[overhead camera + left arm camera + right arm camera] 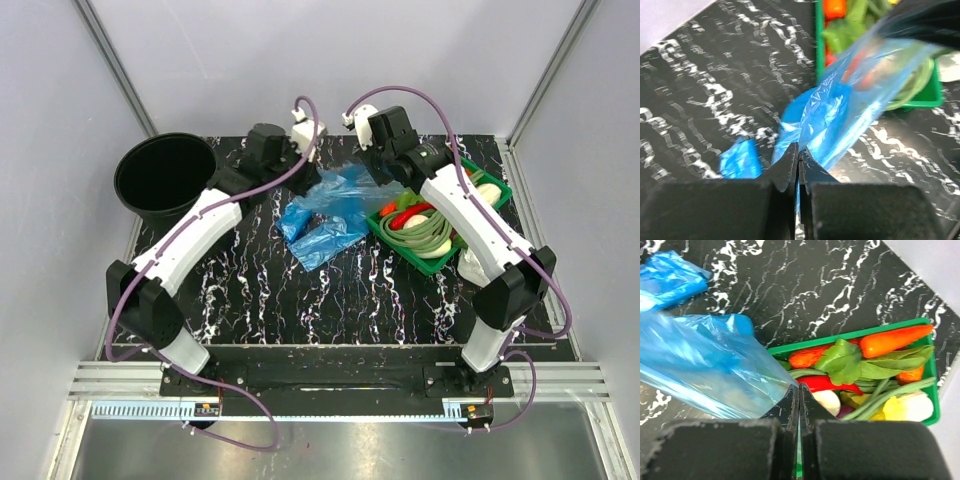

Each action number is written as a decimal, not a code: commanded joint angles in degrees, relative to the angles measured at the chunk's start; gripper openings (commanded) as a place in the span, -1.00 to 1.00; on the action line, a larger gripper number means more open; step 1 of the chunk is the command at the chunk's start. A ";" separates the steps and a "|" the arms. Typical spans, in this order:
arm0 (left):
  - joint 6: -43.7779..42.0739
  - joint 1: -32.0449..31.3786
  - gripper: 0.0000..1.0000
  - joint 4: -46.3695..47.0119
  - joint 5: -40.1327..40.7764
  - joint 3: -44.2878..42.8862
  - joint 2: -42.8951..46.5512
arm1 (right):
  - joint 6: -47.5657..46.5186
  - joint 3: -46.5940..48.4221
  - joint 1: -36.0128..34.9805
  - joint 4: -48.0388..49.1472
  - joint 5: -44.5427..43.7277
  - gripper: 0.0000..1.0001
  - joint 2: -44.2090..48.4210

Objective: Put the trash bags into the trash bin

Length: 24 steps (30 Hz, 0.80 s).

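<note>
The trash bags [325, 218] lie as crumpled blue film on the middle of the black marbled table. One sheet [850, 100] is lifted and stretched between both grippers. My left gripper [799, 151] is shut on its lower edge, and a separate blue wad [740, 159] lies on the table to its left. Shut on the same sheet's [705, 360] other end, my right gripper [799, 387] hangs over the near-left corner of the vegetable tray. Another blue bag [667, 280] lies further off. The trash bin [165, 180], tall, black and round, stands at the back left with nothing visible inside.
A green tray [500, 195] of vegetables sits at the right, under the right arm. A white crumpled lump [468, 265] lies beside that arm's forearm. Grey walls close in the table at the back and sides.
</note>
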<state>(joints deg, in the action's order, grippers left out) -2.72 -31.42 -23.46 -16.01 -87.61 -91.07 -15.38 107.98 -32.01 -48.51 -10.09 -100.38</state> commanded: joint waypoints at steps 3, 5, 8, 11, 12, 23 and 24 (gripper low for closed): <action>-6.94 6.98 -1.00 -1.49 2.48 -1.42 6.25 | -4.04 2.93 0.45 0.87 -6.35 -1.00 5.02; -8.08 7.77 -1.00 -2.28 2.82 -1.42 7.21 | -4.83 4.25 0.72 0.96 -7.22 -1.00 4.93; -8.62 9.18 -1.00 -2.38 2.83 -1.51 8.45 | -5.45 6.44 1.33 1.31 -7.67 -1.00 4.75; -8.70 10.85 -1.00 -2.11 2.57 -1.86 9.59 | -5.89 9.51 2.30 1.31 -8.28 -1.00 4.49; -9.14 11.20 -0.99 -2.11 2.13 -1.86 10.03 | -6.07 10.57 2.56 1.31 -8.28 -1.00 4.32; -12.58 11.47 0.58 -5.10 -22.12 -0.89 11.35 | -5.45 18.14 2.83 -2.20 7.43 -1.00 2.55; -11.79 11.47 0.66 -4.40 -22.92 -1.24 11.26 | -5.71 17.62 2.74 -2.38 9.19 -1.00 2.64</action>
<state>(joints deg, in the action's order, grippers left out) -14.85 -19.79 -29.23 -27.38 -87.72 -81.82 -20.38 124.84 -29.04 -49.58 -10.74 -98.41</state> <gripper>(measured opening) 0.769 0.008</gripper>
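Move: Both shut grippers already pinch the blue trash bag, which hangs between them: its middle is about 5 cm right of the left hand, 6 cm back and 10 cm below; from the right hand it is roughly 10 cm left, 6 cm back and 10 cm below. A small blue packet lies some 6 cm left of the left hand, 7 cm back, 22 cm below. The vegetable basket is about 18 cm right of the right hand and 4 cm back, 20 cm below. Left hand goes 9 cm left, rising, and opens off the bag; right, still pinching, lifts it 13 cm. ##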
